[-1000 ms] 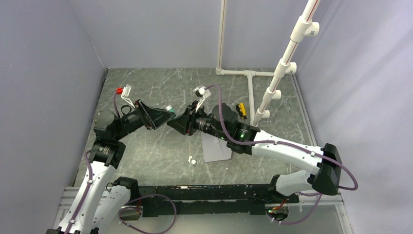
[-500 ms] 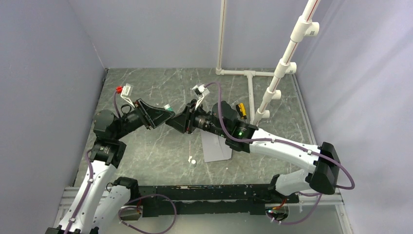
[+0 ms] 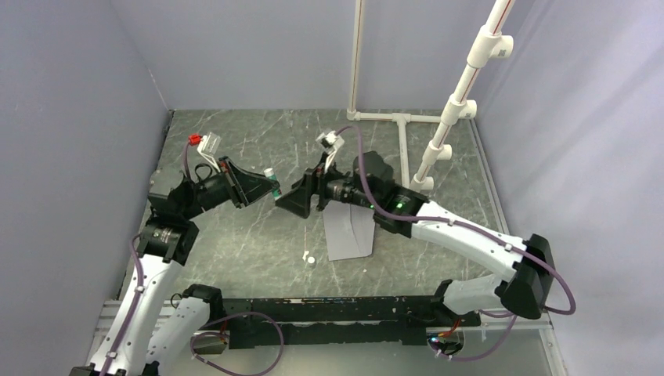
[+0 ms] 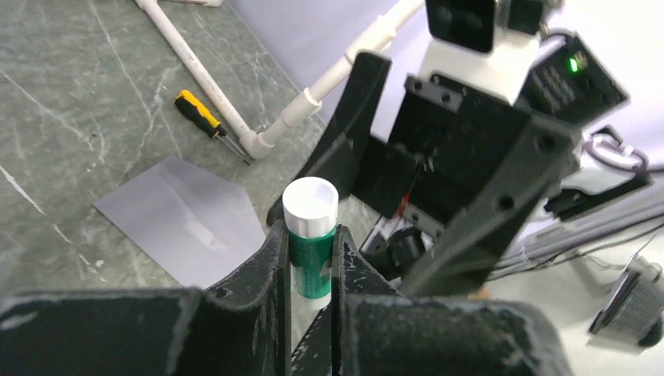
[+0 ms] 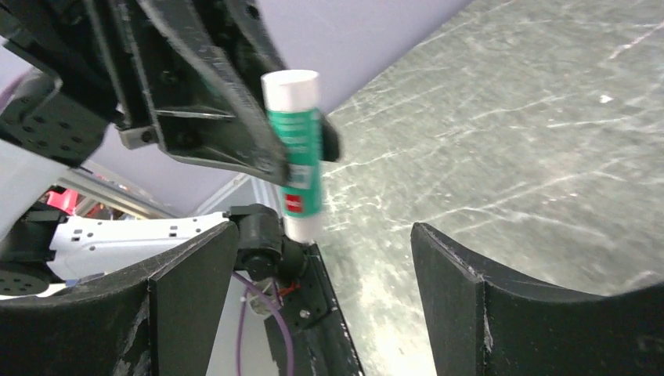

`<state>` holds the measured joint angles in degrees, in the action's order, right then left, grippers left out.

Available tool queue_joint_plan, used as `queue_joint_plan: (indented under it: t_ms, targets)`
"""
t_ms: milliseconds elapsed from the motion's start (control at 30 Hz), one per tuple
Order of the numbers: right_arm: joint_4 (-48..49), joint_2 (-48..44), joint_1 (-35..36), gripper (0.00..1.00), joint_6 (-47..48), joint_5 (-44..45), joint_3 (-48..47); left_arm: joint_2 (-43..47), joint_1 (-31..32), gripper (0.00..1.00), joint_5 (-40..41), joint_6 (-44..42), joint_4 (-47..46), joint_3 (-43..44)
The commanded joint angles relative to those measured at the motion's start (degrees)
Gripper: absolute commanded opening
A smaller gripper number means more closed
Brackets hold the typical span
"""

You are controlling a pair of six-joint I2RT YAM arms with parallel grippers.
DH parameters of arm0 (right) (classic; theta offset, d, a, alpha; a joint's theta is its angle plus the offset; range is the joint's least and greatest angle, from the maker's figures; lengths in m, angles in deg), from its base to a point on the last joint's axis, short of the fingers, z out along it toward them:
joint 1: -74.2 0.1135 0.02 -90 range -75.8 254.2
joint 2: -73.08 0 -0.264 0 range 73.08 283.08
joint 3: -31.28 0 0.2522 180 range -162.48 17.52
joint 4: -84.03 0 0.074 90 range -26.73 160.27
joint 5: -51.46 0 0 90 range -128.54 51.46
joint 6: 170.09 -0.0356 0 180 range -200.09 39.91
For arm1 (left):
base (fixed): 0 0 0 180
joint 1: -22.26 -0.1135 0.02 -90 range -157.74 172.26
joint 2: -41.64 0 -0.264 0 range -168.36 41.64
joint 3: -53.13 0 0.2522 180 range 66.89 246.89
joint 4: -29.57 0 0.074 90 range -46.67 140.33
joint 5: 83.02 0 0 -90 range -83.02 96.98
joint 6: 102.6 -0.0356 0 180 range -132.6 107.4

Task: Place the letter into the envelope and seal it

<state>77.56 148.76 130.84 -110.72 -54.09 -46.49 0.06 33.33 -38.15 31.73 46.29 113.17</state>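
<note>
The grey envelope (image 3: pixel 350 235) lies flat on the marble table under the right arm, and it also shows in the left wrist view as the envelope (image 4: pixel 184 219). The letter is hidden. My left gripper (image 3: pixel 270 186) is shut on a green glue stick (image 4: pixel 311 251) with a white end, held upright between its fingers (image 4: pixel 274 258) above the table. My right gripper (image 3: pixel 294 202) faces it a short way to the right. Its jaws stand wide open and empty, with the glue stick (image 5: pixel 296 157) just beyond them.
A white PVC pipe frame (image 3: pixel 403 133) stands at the back right. A yellow-handled screwdriver (image 4: pixel 202 116) lies beside the pipe. A small white piece (image 3: pixel 310 258) rests on the table left of the envelope. Grey walls close in on three sides.
The right gripper has opened wide and drawn back a little to the right. The left gripper has shut on the glue stick and now holds it alone.
</note>
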Motion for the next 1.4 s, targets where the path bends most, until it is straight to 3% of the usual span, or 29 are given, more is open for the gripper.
queue_joint_plan:
  t_ms: [0, 133, 267, 667, 800, 1033, 1133, 1267, 1367]
  targets:
    - [-6.3, -5.8, -3.5, 0.85, 3.7, -9.0, -1.8, -2.5, -0.1, 0.02, -8.3, -15.2, 9.1, 7.2]
    - [-7.0, -6.0, -3.7, 0.76, 0.8, -6.8, -5.0, -6.5, -0.1, 0.02, -18.2, -25.0, 15.9, 11.3]
    - [-6.1, -2.5, -3.7, 0.65, -3.9, -5.6, -10.0, -8.5, -0.1, 0.02, -19.0, -31.0, 22.2, 13.6]
    - [-14.4, 4.5, -2.0, 0.53, -3.4, 1.7, -17.4, -7.5, 0.0, 0.03, -17.2, -27.9, 16.5, 11.1]
    - [-13.2, 5.4, -2.0, 0.39, -3.2, -1.0, -17.3, -7.5, 0.0, 0.02, -17.2, -27.9, 16.8, 11.1]
    - [-10.8, 4.5, -2.0, 0.34, -2.3, -6.7, -14.8, -7.0, 0.0, 0.03, -17.2, -28.7, 17.9, 11.6]
    - [-11.2, 4.1, -2.0, 0.23, -1.9, -8.1, -14.5, -6.9, 0.0, 0.02, -17.2, -28.5, 17.8, 11.6]
    - [-9.7, 3.5, -2.4, 0.00, -1.3, -11.7, -13.5, -6.6, 0.0, 0.03, -17.8, -27.2, 17.4, 11.6]
    - [-4.8, 1.6, -4.2, 0.00, 0.5, -17.0, -10.6, -5.8, 0.0, 0.03, -19.9, -25.5, 16.0, 11.3]
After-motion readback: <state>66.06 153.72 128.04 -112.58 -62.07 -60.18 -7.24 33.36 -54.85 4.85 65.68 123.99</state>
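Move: The left hand already holds the glue stick, its middle roughly 1 cm ahead of and 1 cm above that hand's point, level with it sideways. From the open right hand the stick's middle lies about 2 cm ahead, 2 cm to the left and 2 cm above. The envelope lies some 8 cm ahead of the right hand, 16 cm to its right and 30 cm below; a small white cap is about 2 cm back, 6 cm right and 31 cm below. Backing off about 3 cm to its right, the right hand swings up and forward, returns left and sinks onto the glue stick's upper, forward end, finishing roughly 3.5 cm higher; its fingers narrow on the way and pinch that end. Keeping its grip, the left hand draws back about 3 cm, lowers a little and turns some 20 degrees, clockwise with its left side rising. ##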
